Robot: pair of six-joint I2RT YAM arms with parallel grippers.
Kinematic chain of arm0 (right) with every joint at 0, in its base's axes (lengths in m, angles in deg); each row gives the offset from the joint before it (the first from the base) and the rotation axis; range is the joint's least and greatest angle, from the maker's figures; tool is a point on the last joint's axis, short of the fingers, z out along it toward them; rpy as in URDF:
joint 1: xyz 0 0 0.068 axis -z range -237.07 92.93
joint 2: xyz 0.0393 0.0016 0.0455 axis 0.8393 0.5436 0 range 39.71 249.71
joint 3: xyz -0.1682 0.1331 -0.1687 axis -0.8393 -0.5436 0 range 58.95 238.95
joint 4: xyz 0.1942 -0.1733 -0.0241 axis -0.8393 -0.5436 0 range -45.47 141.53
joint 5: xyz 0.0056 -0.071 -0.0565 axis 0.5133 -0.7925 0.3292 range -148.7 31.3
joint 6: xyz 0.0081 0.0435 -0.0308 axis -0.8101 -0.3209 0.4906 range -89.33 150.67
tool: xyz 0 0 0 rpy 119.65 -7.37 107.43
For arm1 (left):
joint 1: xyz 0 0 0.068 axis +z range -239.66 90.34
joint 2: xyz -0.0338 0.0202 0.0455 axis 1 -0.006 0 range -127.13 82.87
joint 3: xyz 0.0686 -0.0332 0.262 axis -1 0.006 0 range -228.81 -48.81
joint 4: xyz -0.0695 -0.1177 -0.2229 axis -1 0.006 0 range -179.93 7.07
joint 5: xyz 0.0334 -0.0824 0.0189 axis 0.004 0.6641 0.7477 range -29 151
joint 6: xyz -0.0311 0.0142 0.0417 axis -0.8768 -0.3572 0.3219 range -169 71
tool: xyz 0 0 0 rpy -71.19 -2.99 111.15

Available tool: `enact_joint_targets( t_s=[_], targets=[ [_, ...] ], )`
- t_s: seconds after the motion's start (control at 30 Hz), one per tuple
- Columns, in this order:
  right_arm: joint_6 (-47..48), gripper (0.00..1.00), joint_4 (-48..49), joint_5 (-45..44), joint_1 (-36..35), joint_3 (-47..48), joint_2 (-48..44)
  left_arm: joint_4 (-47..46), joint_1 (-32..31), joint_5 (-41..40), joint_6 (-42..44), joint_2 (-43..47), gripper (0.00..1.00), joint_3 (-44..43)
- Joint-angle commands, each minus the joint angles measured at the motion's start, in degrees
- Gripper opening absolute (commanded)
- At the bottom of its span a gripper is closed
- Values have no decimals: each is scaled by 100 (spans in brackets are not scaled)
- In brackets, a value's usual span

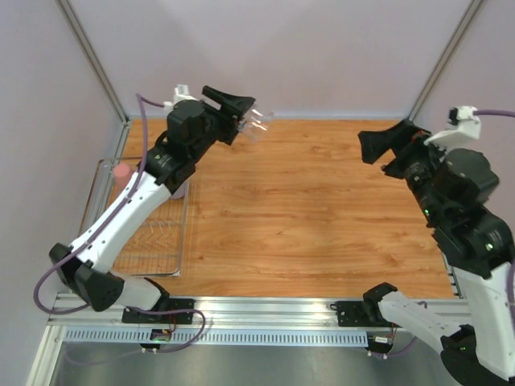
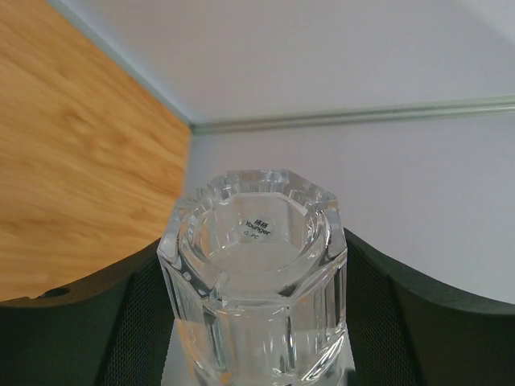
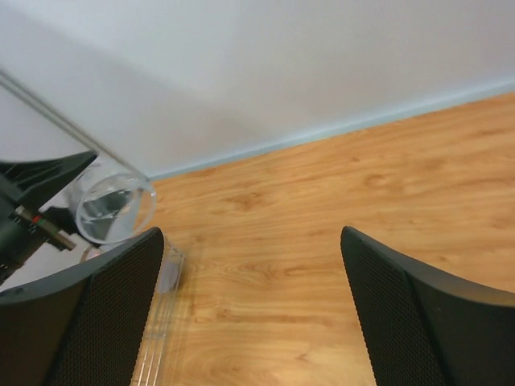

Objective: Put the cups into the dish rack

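My left gripper (image 1: 241,117) is shut on a clear faceted cup (image 1: 256,127) and holds it raised above the table's far left part. In the left wrist view the clear cup (image 2: 253,273) sits between both black fingers, its base toward the camera. The silver wire dish rack (image 1: 157,241) lies at the left edge. A pink cup (image 1: 121,174) stands in its far corner; a lavender cup (image 1: 180,190) shows partly under my left arm. My right gripper (image 1: 385,149) is open and empty, raised at the far right. The right wrist view also shows the clear cup (image 3: 113,205).
The wooden table (image 1: 314,209) is enclosed by pale walls, with metal corner posts (image 1: 92,60) at the back. An aluminium rail (image 1: 265,310) runs along the near edge. The rack's edge shows faintly in the right wrist view (image 3: 157,338).
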Motion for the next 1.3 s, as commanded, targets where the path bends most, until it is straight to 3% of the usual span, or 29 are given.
enact_joint_targets(
  t_s=[0.0,0.07,0.1,0.2,0.27,0.43,0.63,0.77,0.93,1.27],
  targets=[
    [-123,94,-2064,-1051,73,679,-313,241,322,-619,2592,1233,31,402],
    [-289,96,-2438,-1079,73,594,-366,207,349,-1313,3620,2109,32,1086],
    [-351,96,-2579,-1053,73,254,-436,180,392,-1481,4643,2419,33,1594],
    [-571,96,-2214,-798,73,-590,-901,22,577,-1544,6334,3615,32,2604],
    [-659,96,-1931,-605,73,-1408,-1331,266,621,-1464,6779,4290,30,3003],
    [-862,95,-1341,-437,73,-2420,-1807,927,656,-3131,6913,4874,29,3935],
    [-756,95,-1192,-428,64,-2711,-1763,-161,770,-4302,7123,5305,33,5245],
    [-853,95,-1174,-481,73,-2843,-1781,-1005,1104,-4321,6976,5183,35,5834],
    [-958,95,-1279,-446,73,-2914,-1895,-900,2200,-3805,6043,4665,35,5993],
    [-1029,95,-1420,-543,81,-3098,-2054,-2350,2344,-3635,5594,3469,34,6213]
  ],
)
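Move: The left hand holds the clear cup high up; the rack's free spot for it lies about 32 cm left, 4 cm back and 38 cm below. Just beyond stand the pink cup, 39 cm left and 5 ahead of the hand, and the lavender cup, 24 left and 2 ahead. From the empty right hand that spot is roughly 60 cm left, 7 ahead and 40 below. Left hand carries clear cup 35 cm left, then 25 down towards the rack, rolling; right hand sinks. ##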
